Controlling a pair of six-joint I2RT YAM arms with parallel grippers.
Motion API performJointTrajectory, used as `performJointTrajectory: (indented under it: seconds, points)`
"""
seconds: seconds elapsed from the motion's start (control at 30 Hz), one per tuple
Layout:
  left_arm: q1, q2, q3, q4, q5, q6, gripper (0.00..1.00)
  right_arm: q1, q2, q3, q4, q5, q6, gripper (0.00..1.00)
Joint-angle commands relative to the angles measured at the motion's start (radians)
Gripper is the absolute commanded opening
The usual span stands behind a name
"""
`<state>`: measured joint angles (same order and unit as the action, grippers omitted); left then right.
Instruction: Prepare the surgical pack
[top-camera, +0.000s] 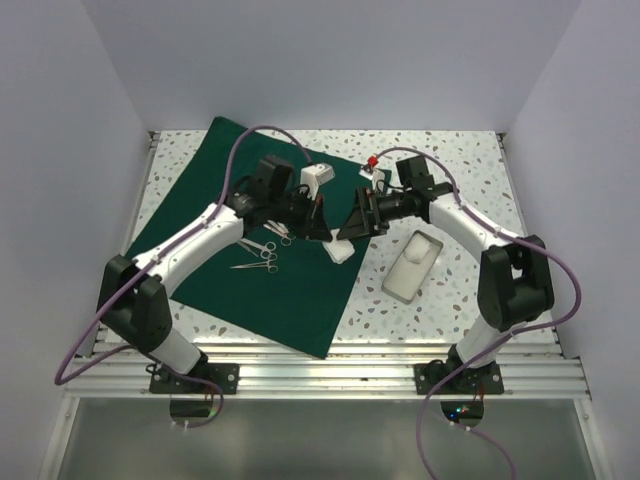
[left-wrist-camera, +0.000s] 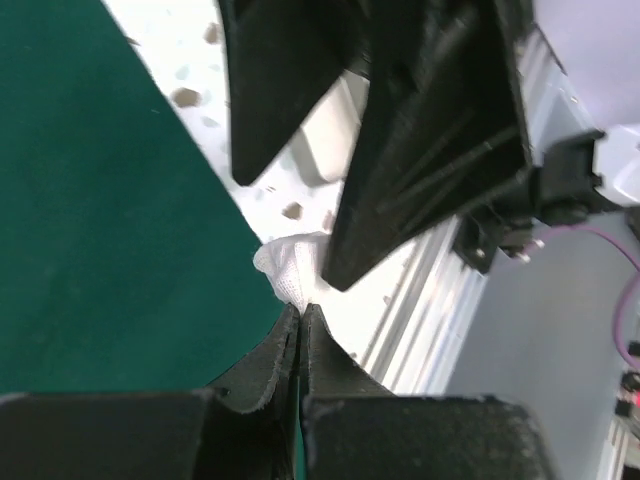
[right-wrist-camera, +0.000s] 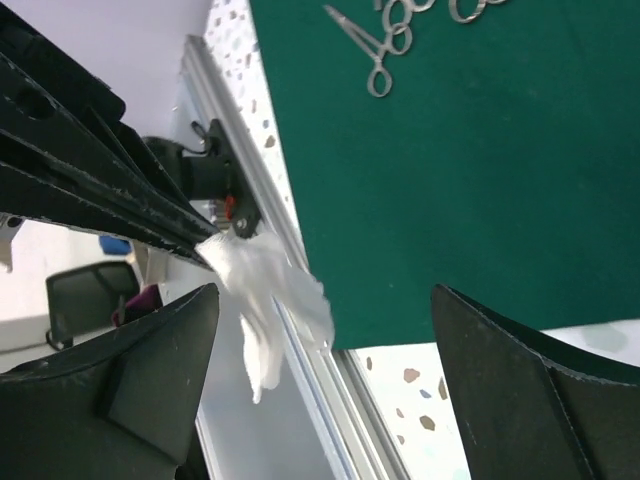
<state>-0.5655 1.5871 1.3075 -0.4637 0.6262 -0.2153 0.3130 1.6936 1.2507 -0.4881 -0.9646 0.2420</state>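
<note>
The dark green drape (top-camera: 250, 270) lies flat on the left half of the table. On it are steel scissors and forceps (top-camera: 262, 252), and one forceps (right-wrist-camera: 377, 58) shows in the right wrist view. My left gripper (left-wrist-camera: 301, 310) is shut on a corner of a white gauze square (left-wrist-camera: 288, 268), which hangs crumpled over the drape's right edge (top-camera: 340, 252). My right gripper (right-wrist-camera: 325, 292) faces it with its jaws open wide around the hanging gauze (right-wrist-camera: 262, 295), not touching it. A white tray (top-camera: 424, 247) holding more white gauze sits on the right.
A white block (top-camera: 318, 177) sits on my left wrist, and a small red-topped item (top-camera: 373, 162) on my right. Grey walls close in the speckled table (top-camera: 470, 170) on three sides. An aluminium rail (top-camera: 330, 360) runs along the near edge.
</note>
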Motion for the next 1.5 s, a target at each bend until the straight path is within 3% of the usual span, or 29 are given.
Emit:
performJointTrajectory:
  seconds: [0.0, 0.3, 0.47, 0.6, 0.67, 0.73, 0.77, 0.8, 0.87, 0.9, 1.0, 1.2, 1.3, 1.47]
  points:
    - [-0.007, -0.068, -0.057, -0.016, 0.134, 0.04, 0.0, 0.006, -0.071, -0.043, 0.104, -0.121, -0.012, 0.91]
    - [-0.013, -0.133, -0.106, -0.015, 0.165, 0.028, 0.0, 0.092, -0.147, -0.14, 0.128, -0.21, 0.002, 0.86]
    - [-0.013, -0.141, -0.105, -0.001, 0.173, 0.016, 0.0, 0.115, -0.167, -0.183, 0.115, -0.215, 0.014, 0.75]
    - [-0.013, -0.141, -0.106, -0.001, 0.175, 0.02, 0.0, 0.123, -0.18, -0.214, 0.137, -0.212, 0.037, 0.49]
    - [-0.014, -0.136, -0.106, -0.001, 0.179, 0.016, 0.0, 0.127, -0.18, -0.224, 0.135, -0.209, 0.04, 0.43]
    - [-0.013, -0.131, -0.105, 0.0, 0.187, 0.017, 0.0, 0.13, -0.178, -0.229, 0.134, -0.201, 0.042, 0.26]
    - [-0.013, -0.131, -0.103, 0.002, 0.187, 0.013, 0.0, 0.133, -0.178, -0.232, 0.132, -0.201, 0.045, 0.08]
    - [-0.014, -0.13, -0.102, 0.0, 0.187, 0.014, 0.0, 0.132, -0.178, -0.235, 0.134, -0.2, 0.046, 0.0]
    - [-0.01, -0.127, -0.096, 0.002, 0.175, 0.005, 0.03, 0.133, -0.184, -0.247, 0.149, -0.184, 0.072, 0.0]
    - [-0.005, -0.125, -0.094, 0.003, 0.167, 0.001, 0.23, 0.133, -0.187, -0.25, 0.154, -0.174, 0.083, 0.0]
    - [0.036, -0.127, -0.106, 0.0, 0.118, -0.021, 0.52, 0.127, -0.202, -0.273, 0.149, -0.109, 0.121, 0.0]
    - [0.194, -0.122, -0.108, -0.033, 0.0, -0.039, 0.61, 0.014, -0.291, -0.353, 0.091, 0.068, 0.195, 0.0]
    - [0.194, -0.096, -0.073, -0.104, -0.095, -0.009, 0.6, -0.124, -0.357, -0.399, 0.031, 0.136, 0.209, 0.0]
    - [0.194, -0.052, -0.096, -0.089, -0.079, 0.001, 0.57, -0.31, -0.393, -0.425, -0.066, 0.358, 0.198, 0.0]
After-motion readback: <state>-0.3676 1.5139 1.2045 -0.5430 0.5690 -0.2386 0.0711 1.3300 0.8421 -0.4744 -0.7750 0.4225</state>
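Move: The gauze is already pinched in the left fingertips, its middle some 3 cm to the right of that hand, 3 cm below and 1 cm back. From the open right hand, the gauze lies about 5 cm back, 3 cm left and 2 cm lower. The tray is roughly 8 cm back, 15 cm right and 12 cm below the right hand; the scissors are some 15 cm left, 1 cm ahead and 15 cm below the left hand. Back towards the robot go both hands, the left easing some 5 cm with the gauze, the right about 9 cm and slightly left until its fingers shut on the gauze. Only then do the left fingers open and that hand backs off left and forward; the right swings the gauze rightward, also forward and a little down, towards the tray, turning clockwise nearly 40 degrees. ##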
